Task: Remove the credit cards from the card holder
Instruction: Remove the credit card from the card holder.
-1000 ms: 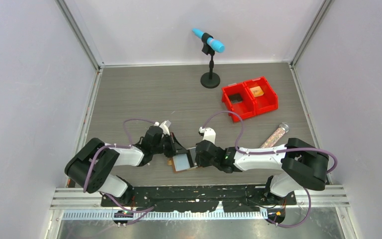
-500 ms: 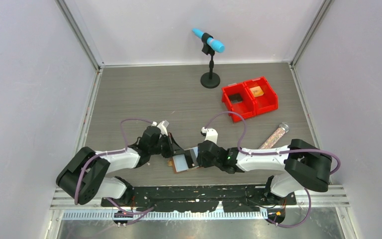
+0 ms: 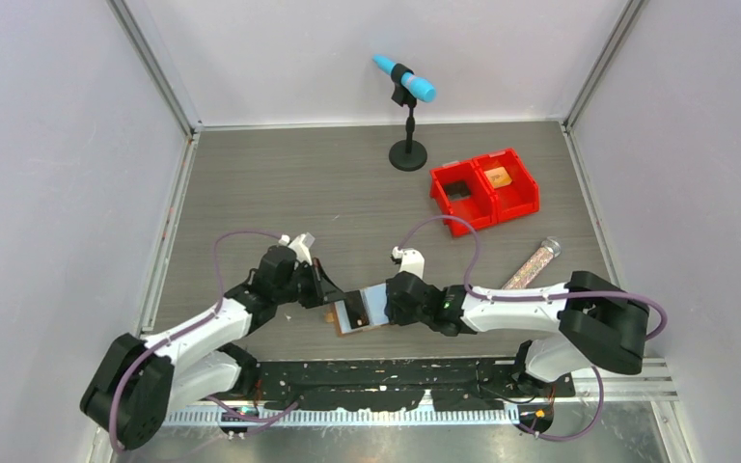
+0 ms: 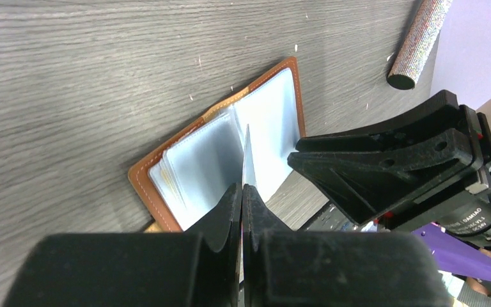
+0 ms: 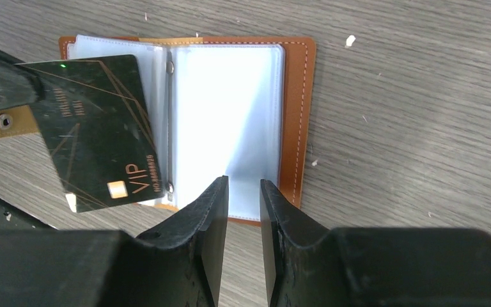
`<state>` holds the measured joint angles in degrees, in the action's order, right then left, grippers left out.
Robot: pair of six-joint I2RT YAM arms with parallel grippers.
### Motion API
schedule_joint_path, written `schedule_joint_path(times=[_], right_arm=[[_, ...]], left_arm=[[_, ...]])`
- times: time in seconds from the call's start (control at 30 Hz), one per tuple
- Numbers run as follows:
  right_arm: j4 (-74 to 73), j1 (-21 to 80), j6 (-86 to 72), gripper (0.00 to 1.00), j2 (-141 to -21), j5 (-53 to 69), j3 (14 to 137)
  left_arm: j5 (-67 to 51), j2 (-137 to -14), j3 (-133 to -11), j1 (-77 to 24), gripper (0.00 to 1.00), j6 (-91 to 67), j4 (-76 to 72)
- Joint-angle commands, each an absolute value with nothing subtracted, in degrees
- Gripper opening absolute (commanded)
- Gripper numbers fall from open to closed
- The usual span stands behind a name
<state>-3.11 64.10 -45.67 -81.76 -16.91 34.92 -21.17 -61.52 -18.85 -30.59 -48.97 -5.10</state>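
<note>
The brown card holder point(image 3: 370, 309) lies open near the table's front edge, its pale blue pages up point(image 5: 230, 121); it also shows in the left wrist view point(image 4: 192, 160). My left gripper point(image 4: 242, 187) is shut on a black VIP card point(image 5: 96, 134), seen edge-on in the left wrist view point(image 4: 248, 153). The card hangs over the holder's left page, drawn out to the left. My left gripper point(image 3: 328, 289) is just left of the holder. My right gripper point(image 5: 243, 182) stands at the holder's right page, jaws narrowly parted with nothing between them; in the top view it point(image 3: 392, 302) is at the holder's right edge.
Two joined red bins point(image 3: 485, 188) stand at the back right, one holding a small tan item. A microphone stand point(image 3: 407, 145) is at the back middle. A glitter tube point(image 3: 533, 263) lies just behind the right arm and also shows in the left wrist view point(image 4: 417, 38).
My left arm has drawn back to the left, pulling the black card out of the holder's sleeve. The right gripper has stayed at the holder.
</note>
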Motion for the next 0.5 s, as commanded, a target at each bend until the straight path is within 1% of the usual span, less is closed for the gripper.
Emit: schedule_joint_path(times=[0.0,0.23,0.47], right_arm=[[-5.6,63.9,-43.7,0.32,-77.8,-17.1,35.1],[-4.0,63.8,-39.7,0.33,-72.2,-13.0,35.3],[-0.8,63.3,-33.6,0.33,-63.0,-6.8,34.4]], left_arm=[[-20.1,-55.9,-20.9,-30.1,0.0,-45.6,4.0],[-23.8,-50.2,-21.6,-30.1,0.0,-43.0,7.8],[-33.7,-45.9,-20.0,-30.1,0.0,-41.4,1.5]])
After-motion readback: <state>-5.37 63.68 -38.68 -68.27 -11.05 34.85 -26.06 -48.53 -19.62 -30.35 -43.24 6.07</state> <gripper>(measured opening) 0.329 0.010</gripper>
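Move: The left fingers already hold the black VIP card by its edge, its middle about 3 cm back, 3 cm right and 1 cm below them. The open card holder's middle lies some 3 cm back, 5 cm right and 4 cm below that hand. From the right fingertips, low at the holder's outer right part, the card is about 8 cm left, 1 cm ahead and 2 cm higher; the holder's middle is 6 cm left, 1 cm ahead and 1 cm lower. The right fingertips come free of the card holder's outer right page and climb more than 6 cm with their gap unchanged, the wrist turning about 10 degrees counter-clockwise. The left hand keeps its pinch on the black card and carries it up about 3 cm and back nearly as far, above the holder. ##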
